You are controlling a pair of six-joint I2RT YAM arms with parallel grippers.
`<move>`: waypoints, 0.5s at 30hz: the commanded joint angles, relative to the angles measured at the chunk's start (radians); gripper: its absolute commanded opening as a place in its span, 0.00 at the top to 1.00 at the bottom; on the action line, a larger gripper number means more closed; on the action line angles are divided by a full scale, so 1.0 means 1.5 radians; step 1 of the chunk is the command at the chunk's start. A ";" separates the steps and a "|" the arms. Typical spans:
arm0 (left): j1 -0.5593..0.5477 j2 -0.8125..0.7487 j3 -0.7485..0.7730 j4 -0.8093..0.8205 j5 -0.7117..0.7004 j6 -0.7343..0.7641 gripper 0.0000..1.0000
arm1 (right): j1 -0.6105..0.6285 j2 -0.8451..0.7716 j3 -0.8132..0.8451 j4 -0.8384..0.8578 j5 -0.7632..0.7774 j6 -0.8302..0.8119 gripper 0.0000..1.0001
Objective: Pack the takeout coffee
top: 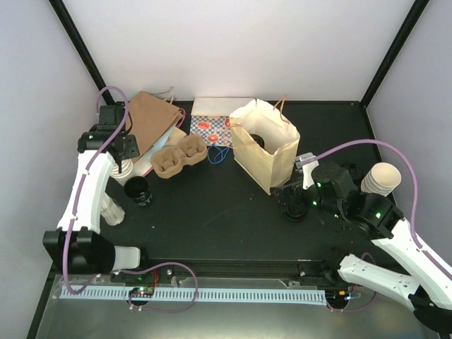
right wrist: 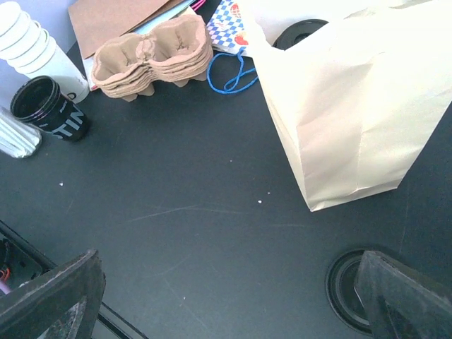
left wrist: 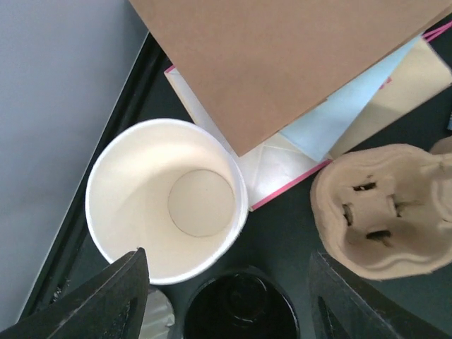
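No lidded cream cup shows plainly. A round black shape (top: 256, 139) sits in the mouth of the standing cream paper bag (top: 272, 159); I cannot tell whether it is the takeout coffee. My left gripper (top: 121, 159) hangs over the lidless cream cup (left wrist: 169, 212) at the far left. Its jaws are apart, with one finger (left wrist: 113, 300) overlapping the cup's rim and a black round container (left wrist: 244, 307) below between them. My right gripper (top: 291, 205) stands open over bare table in front of the bag (right wrist: 353, 106), beside a loose black lid (right wrist: 349, 289).
A brown cardboard cup carrier (top: 180, 157) lies left of the bag, with flat paper bags (top: 152, 120) behind it. A stack of lidless cups (top: 381, 180) is at the right. The black container (right wrist: 46, 109) stands beside white cup stacks (right wrist: 35, 49).
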 commanded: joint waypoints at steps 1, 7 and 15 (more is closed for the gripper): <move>0.040 0.050 0.045 0.005 0.050 0.025 0.38 | -0.004 -0.013 0.002 -0.012 0.003 -0.012 0.00; 0.059 0.121 0.078 -0.030 0.119 0.039 0.53 | -0.004 -0.012 -0.002 -0.008 -0.004 -0.018 0.00; 0.070 0.141 0.058 -0.020 0.089 0.027 0.60 | -0.003 -0.006 -0.002 -0.004 -0.012 -0.020 0.00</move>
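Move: The top white cup of the leaning nested stack, mouth open upward, lies about 4 cm ahead of the left hand, 4 cm to its left and 9 cm below. The black cup stands some 3 cm back, level sideways, 16 cm below the left hand; the cardboard cup carrier is roughly 7 cm ahead, 14 cm to its right and 18 cm below. From the idle right hand the white cup is about 52 cm left, 17 cm ahead and 12 cm lower. The left hand sinks about 5 cm and reaches some 3 cm forward towards the near right part of the top white cup's rim, slowing as it nears, while the wrist tips roughly 10 degrees further down. On the way the fingers narrow from about two thirds open to well under half, lining up astride the rim with the left finger over the cup's mouth and the right one outside, not yet shut on the cup. ##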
